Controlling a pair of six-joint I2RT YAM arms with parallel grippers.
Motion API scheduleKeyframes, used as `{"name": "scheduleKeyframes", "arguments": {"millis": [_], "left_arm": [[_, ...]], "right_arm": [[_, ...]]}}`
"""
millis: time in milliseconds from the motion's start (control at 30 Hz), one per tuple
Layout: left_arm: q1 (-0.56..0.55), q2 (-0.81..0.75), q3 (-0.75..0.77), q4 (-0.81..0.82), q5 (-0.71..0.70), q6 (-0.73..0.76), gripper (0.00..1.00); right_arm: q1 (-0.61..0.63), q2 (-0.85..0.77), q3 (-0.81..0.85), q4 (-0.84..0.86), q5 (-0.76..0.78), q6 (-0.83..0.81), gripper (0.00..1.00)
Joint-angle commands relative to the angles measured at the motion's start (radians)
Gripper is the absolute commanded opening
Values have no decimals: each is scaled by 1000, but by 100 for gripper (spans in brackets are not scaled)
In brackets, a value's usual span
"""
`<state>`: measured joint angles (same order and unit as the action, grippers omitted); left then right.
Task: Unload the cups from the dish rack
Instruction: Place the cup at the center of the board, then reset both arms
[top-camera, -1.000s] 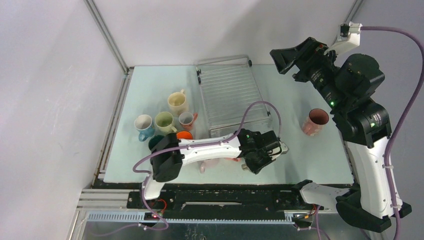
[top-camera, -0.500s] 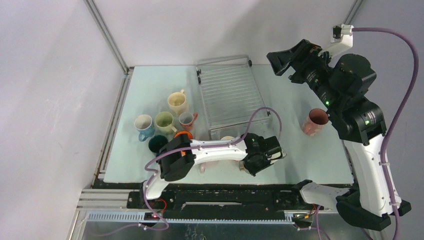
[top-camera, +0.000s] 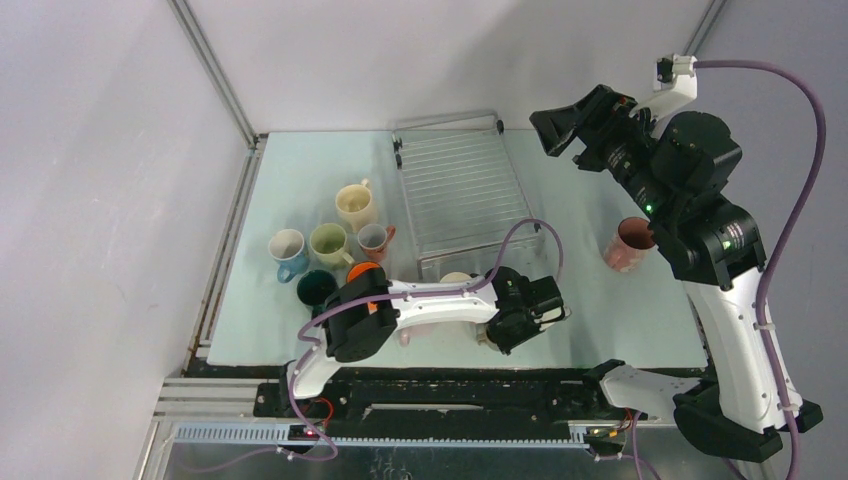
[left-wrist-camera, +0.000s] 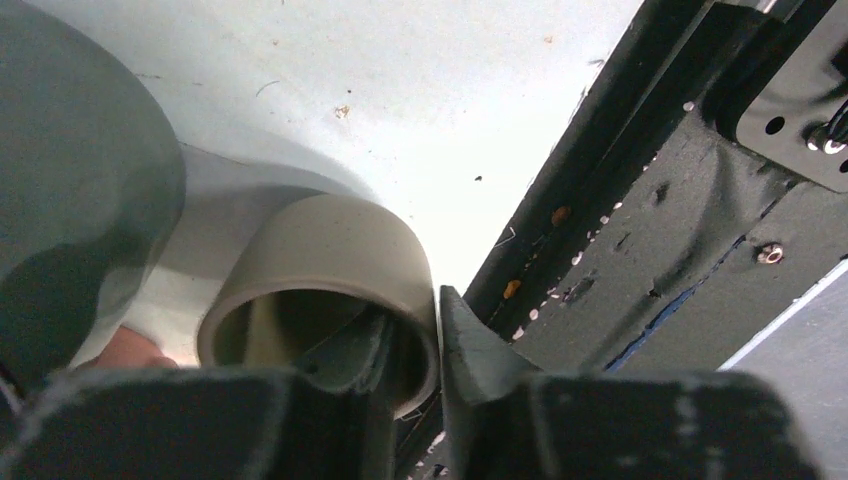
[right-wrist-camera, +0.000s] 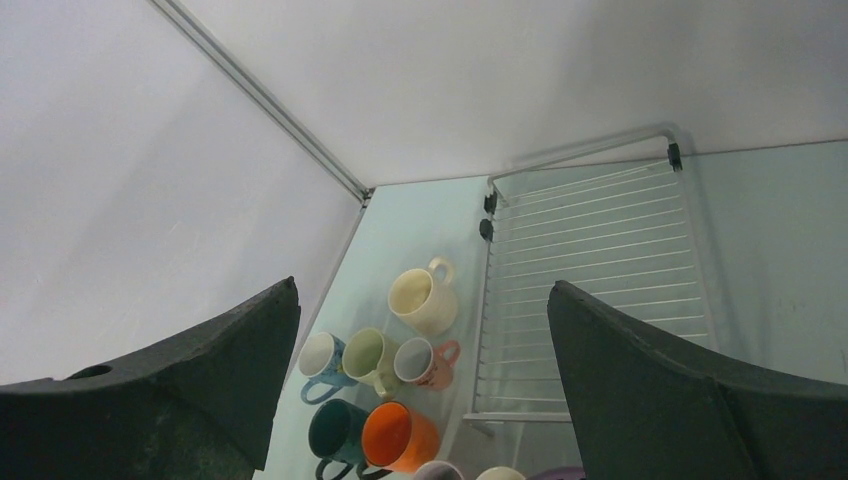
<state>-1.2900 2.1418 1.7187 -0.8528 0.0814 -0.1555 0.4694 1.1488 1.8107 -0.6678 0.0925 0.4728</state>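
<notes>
In the left wrist view my left gripper is starting to open around the wall of a taupe cup, one finger inside the rim and one outside. This is close to the table's near edge. From above, that gripper covers the cup. The dish rack holds nothing that I can see. Left of it stand cream, pale green, small pink, blue, dark teal and orange cups. My right gripper hangs open, high over the back right, with nothing in it.
A speckled pink cup stands alone right of the rack. Another cream cup sits just in front of the rack, behind my left forearm. A dark rounded shape looms at the left of the wrist view. The black base rail borders the near edge.
My left gripper has drawn a little left and toward the near edge, uncovering the cream cup in front of the rack. The right arm has swung slightly left, jaws still wide.
</notes>
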Motion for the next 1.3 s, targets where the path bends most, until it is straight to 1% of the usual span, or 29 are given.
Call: {"name": "scheduleKeyframes", "arguments": {"millis": [0,300,433,767,800,833,867,1033,1267], "left_arm": [[-9,-1,-6,15,0,13,29],[-9,-49,-27,25,5,9,52],[-9,-116,-28,24,29,6,63],[1,-316,-41,48,100,-42,82],[11,-338,-50,60,114,-52,88],[23,-363,-65,72,126,-63,97],[35,-387,-76,83,135,-71,99],[133,-532,-144,135,175,-119,100],[355,-758,-293,256,199,-192,100]], "right_arm": [[8,-20,-5,38,10,-21,100],[8,-22,-9,38,4,-21,100],[8,-22,-8,34,1,-21,100],[8,-30,1,34,-6,-23,100],[8,-30,0,34,-6,-24,100],[9,-32,0,33,-6,-25,100],[9,-33,0,30,-5,-26,100],[10,-39,-11,28,-7,-28,100],[9,-50,-64,40,-22,-25,100]]}}
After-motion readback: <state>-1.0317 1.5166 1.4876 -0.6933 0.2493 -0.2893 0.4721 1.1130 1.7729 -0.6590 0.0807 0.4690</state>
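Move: At the near edge of the board, the left hand has the small beige cup's near wall between its fingers, one of them inside; the cup's middle is about 3 cm ahead, level sideways and 1 cm below. The dark cup stands some 12 cm straight ahead, the cream-and-coral cup about 10 cm ahead and 9 cm left. From the right hand, the beige cup lies roughly 15 cm back, 8 cm left and 48 cm below. Opening wide from a nearly shut pinch, the left hand lets go of the standing beige cup's near wall, staying low at first, then draws up out of it, about 14 cm almost straight. Still climbing, to some 20 cm in all, it swings forward and left by about 6 cm each, while its fingertips tilt some 30 degrees out to the right and the wrist turns slightly counter-clockwise. ##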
